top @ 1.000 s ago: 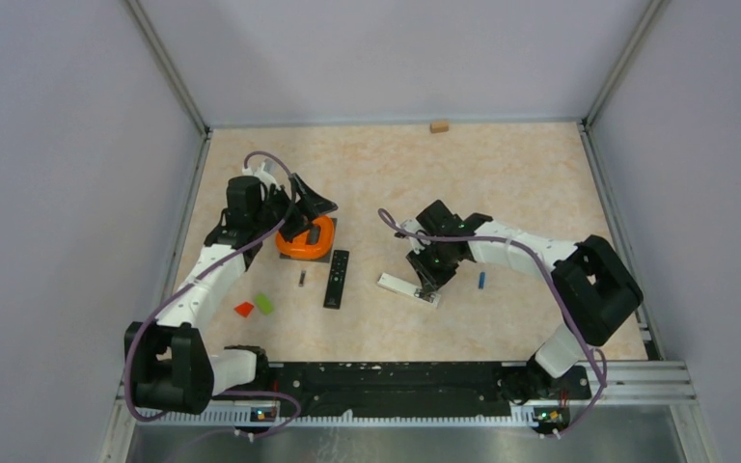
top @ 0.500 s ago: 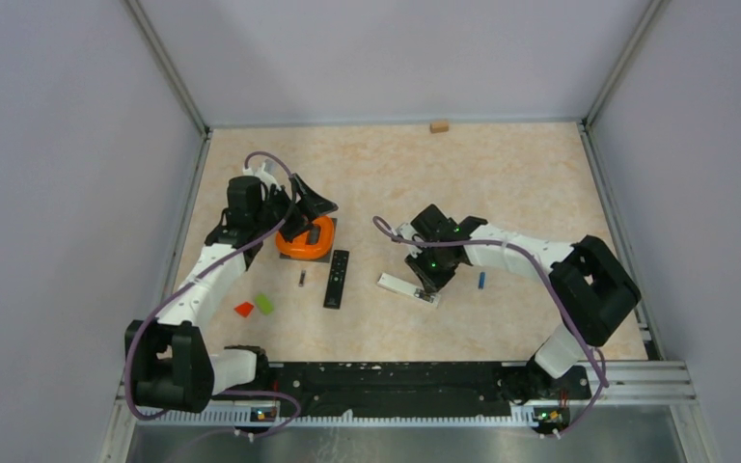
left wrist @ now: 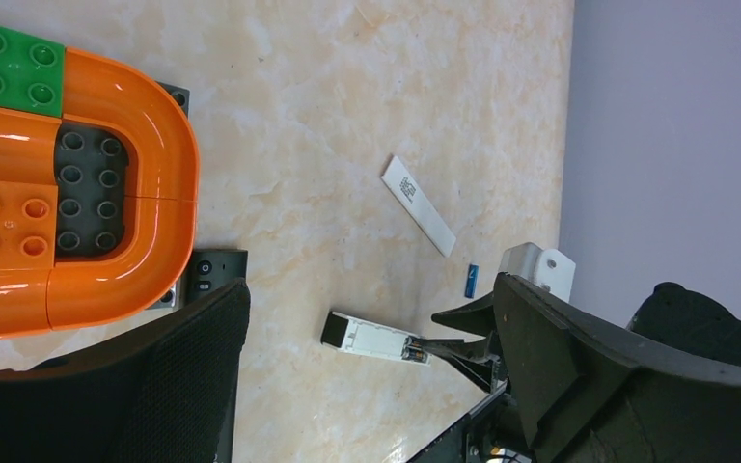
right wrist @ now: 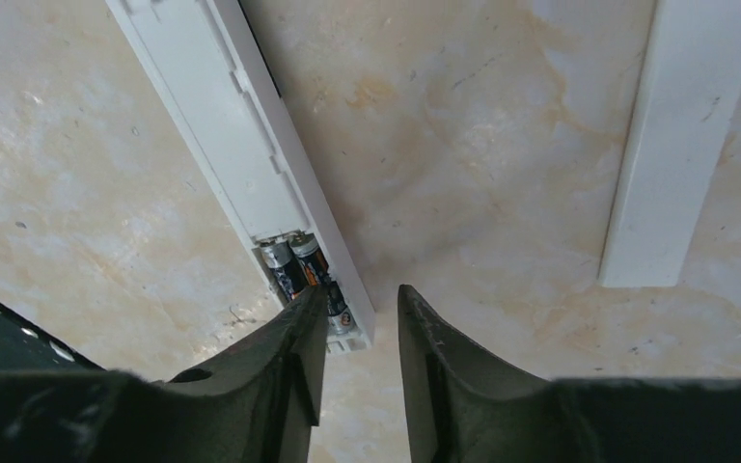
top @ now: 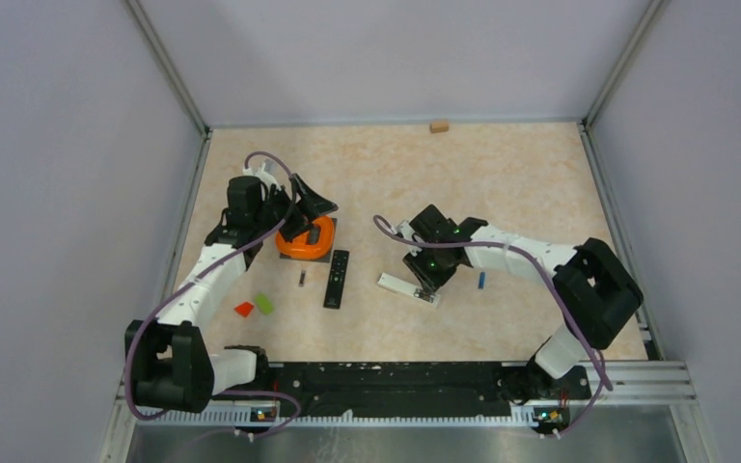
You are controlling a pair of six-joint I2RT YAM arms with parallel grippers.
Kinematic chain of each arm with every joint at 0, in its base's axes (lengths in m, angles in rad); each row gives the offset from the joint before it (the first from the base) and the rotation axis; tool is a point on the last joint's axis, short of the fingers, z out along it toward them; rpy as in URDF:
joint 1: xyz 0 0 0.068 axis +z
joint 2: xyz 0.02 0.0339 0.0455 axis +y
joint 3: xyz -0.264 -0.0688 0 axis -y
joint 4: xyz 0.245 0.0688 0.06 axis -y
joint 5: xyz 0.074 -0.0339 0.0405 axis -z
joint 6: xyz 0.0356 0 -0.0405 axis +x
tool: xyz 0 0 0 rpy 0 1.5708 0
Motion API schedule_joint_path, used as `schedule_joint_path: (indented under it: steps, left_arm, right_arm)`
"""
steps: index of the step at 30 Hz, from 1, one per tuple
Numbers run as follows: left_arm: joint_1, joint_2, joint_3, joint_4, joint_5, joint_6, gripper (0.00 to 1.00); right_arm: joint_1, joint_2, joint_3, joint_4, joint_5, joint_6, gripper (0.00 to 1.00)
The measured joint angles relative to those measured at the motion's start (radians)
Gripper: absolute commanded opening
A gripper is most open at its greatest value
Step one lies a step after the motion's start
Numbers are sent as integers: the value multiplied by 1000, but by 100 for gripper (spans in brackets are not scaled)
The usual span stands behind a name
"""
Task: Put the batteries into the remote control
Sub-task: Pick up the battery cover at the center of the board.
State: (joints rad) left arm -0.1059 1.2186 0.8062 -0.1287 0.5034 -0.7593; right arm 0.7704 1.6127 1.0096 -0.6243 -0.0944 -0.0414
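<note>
The white remote (top: 407, 288) lies back up with its battery bay open at the near end. Two dark batteries (right wrist: 294, 265) sit side by side in the bay. My right gripper (right wrist: 363, 291) points down at that end, jaws a narrow gap apart and empty. Its left fingertip (right wrist: 314, 307) touches the right-hand battery. The white cover (right wrist: 680, 145) lies beside the remote. A blue battery (top: 481, 280) lies right of the gripper (top: 427, 283). A dark battery (top: 302, 279) lies left of the black remote (top: 337, 278). My left gripper (top: 307, 220) is wide open over the orange toy.
An orange curved toy piece (left wrist: 106, 193) with a green brick (left wrist: 10, 68) sits on a dark studded plate under the left gripper. Red (top: 244, 310) and green (top: 265, 303) blocks lie at the front left. A small wooden block (top: 438, 125) rests by the back wall.
My right gripper has edged slightly left over the open end of the white remote. The left arm has not moved.
</note>
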Motion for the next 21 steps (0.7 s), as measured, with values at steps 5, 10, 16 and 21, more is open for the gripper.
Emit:
schedule_joint_path:
  steps: [5,10,16,21]
  left_arm:
    - [0,-2,0,-3,-14,3,99]
    - [1,-12,0,-10,-32,10,99]
    - [1,-17,0,-12,-41,16,99]
    - [1,-17,0,-12,-40,22,99]
  right_arm:
    - [-25,-55,0,44,20,63,62]
    - [-97,-43,50,50,117,109,68]
    - [-130,122,169,25,204,69,69]
    - [-154,203,222,-13,175,-10,65]
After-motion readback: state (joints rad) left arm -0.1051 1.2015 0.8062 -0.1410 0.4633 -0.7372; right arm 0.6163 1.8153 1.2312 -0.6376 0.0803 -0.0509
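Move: Just over the battery end of the opened white remote, the right hand has the battery cover about 11 cm ahead, level sideways and some 2 cm lower. The white remote's middle lies about 6 cm to its left and level fore and aft, the loose blue battery some 13 cm to its right and 3 cm ahead. From the left hand the cover is roughly 28 cm to the right, about level forward and 16 cm below. Leaving the loaded batteries, the right hand hops forward about 10 cm and some 3 cm to the right, rising roughly 3 cm and sinking back down over the near-right half of the cover. The fingers spread from nearly shut to about two-thirds open while the hand swings clockwise, ending some 10 degrees round, a finger on either side of the cover; no touch can be seen. ##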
